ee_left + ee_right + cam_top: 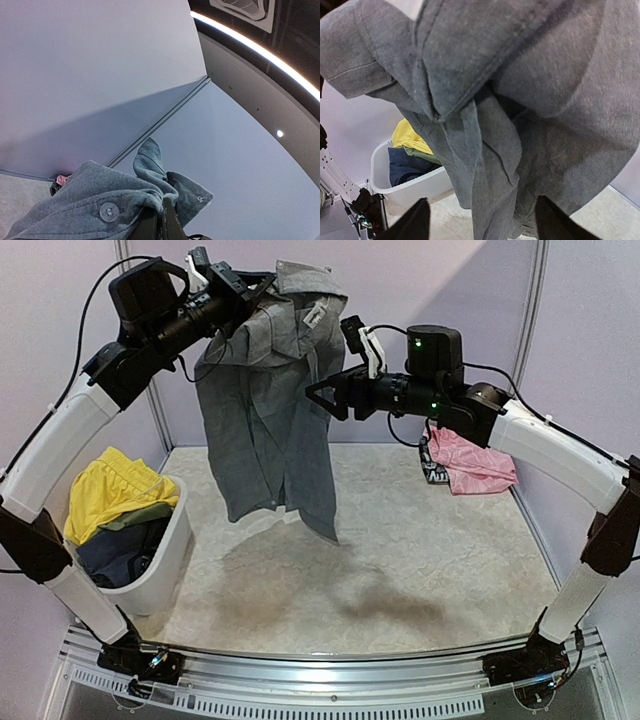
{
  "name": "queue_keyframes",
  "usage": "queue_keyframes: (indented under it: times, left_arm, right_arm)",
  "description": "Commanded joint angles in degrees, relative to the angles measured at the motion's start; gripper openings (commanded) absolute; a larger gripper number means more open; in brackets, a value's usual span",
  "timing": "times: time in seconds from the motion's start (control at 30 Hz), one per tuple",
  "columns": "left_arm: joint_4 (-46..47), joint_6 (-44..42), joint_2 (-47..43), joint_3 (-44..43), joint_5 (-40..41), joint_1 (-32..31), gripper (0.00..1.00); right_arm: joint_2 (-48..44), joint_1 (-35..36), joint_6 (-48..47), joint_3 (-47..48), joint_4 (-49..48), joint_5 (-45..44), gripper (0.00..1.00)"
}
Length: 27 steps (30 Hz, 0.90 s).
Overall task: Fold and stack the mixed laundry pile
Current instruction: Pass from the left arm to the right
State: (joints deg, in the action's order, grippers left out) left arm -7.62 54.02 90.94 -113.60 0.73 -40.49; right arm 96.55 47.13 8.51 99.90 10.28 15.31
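Note:
A large grey long-sleeved shirt (pixel 265 430) hangs in the air over the back of the table. My left gripper (pixel 262 285) is shut on its collar end, high up; the left wrist view shows the cloth (pixel 90 205) bunched round the closed jaws (pixel 161 220). My right gripper (pixel 312 395) stands open at the shirt's right edge, a little lower. In the right wrist view a fold of the shirt (pixel 520 100) hangs between its two dark fingertips (pixel 412 222), which stand wide apart. Yellow shorts (pixel 110 490), an olive piece (pixel 140 515) and a dark blue piece (pixel 120 555) lie in the tub.
The white plastic tub (pixel 165 570) stands at the table's left edge, also in the right wrist view (pixel 410 187). A shiny pink piece (pixel 470 465) lies at the back right, partly under my right arm. Grey walls close in the back and both sides.

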Motion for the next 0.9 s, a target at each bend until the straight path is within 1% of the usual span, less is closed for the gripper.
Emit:
queue_keyframes:
  times: [0.0,0.03,0.1,0.17,0.23,0.4,0.5,0.6,0.7,0.8,0.87]
  left_arm:
    - [3.23,-1.1,-2.04,1.02,1.43,-1.26,0.0]
    - [3.22,-1.11,-2.15,1.37,1.58,-1.32,0.0]
    - [3.32,-1.0,-2.33,1.81,1.87,-1.35,0.0]
    - [3.65,-0.75,-2.19,2.22,1.98,-1.35,0.0]
    - [4.03,-0.67,-2.08,2.61,2.02,-1.47,0.0]
    - [4.91,-0.87,-2.08,4.14,2.66,-1.87,0.0]
    - [4.51,-1.42,-2.27,5.29,3.55,-1.87,0.0]
    - [1.35,-1.85,-2.41,5.63,7.66,-1.8,0.0]
    - [-3.99,-1.42,-0.7,3.48,10.56,-1.42,0.0]
    - [-11.53,-2.14,3.8,-1.51,9.15,-1.17,0.0]
    - [-14.92,-2.44,6.44,-4.22,6.49,-1.17,0.04]
  right_arm:
    - [2.41,0.15,-0.88,3.32,0.6,-0.83,0.6]
    - [2.49,0.15,-0.8,3.44,0.64,-0.78,0.53]
    - [2.46,0.16,-0.57,3.39,0.65,-0.46,0.44]
    - [2.5,0.21,-0.52,3.37,0.63,0.06,0.41]
    - [2.59,0.19,-0.39,3.22,0.68,0.57,0.35]
    - [3.2,0.18,-0.34,3.02,0.96,1.03,0.11]
    - [2.37,0.3,0.03,3.1,1.62,3.46,0.0]
    - [0.23,0.56,1.43,4.06,2.02,10.52,0.0]
    - [-1.52,1.33,2.85,8.21,4.64,17.09,0.0]
    - [-2.43,1.33,4.88,12.97,6.74,21.46,0.0]
    - [-3.1,1.38,5.91,15.48,7.25,22.99,0.0]
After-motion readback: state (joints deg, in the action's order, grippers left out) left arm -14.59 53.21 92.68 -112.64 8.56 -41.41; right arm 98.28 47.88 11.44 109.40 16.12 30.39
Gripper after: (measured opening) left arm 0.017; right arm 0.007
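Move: Between the right gripper's open fingers, about 2 cm to its left and 1 cm ahead, hangs the grey shirt's edge. The left gripper holding the shirt is some 8 cm left, 3 cm ahead and 17 cm above; the white tag is about 3 cm ahead, 1 cm left and 12 cm up. The basket is roughly 42 cm left and 8 cm back, well below. From the left hand, the shirt edge lies about 6 cm right, 2 cm back and 17 cm below. Closing from wide open to shut, the right fingers pinch the hanging shirt edge while that hand nudges barely 1 cm forward and left; it then draws back about 5 cm, rising and swinging some 15 degrees counter-clockwise. The left hand, still gripping the shirt above, sinks about 5 cm with a late push forward, its fingers tipping slightly. ##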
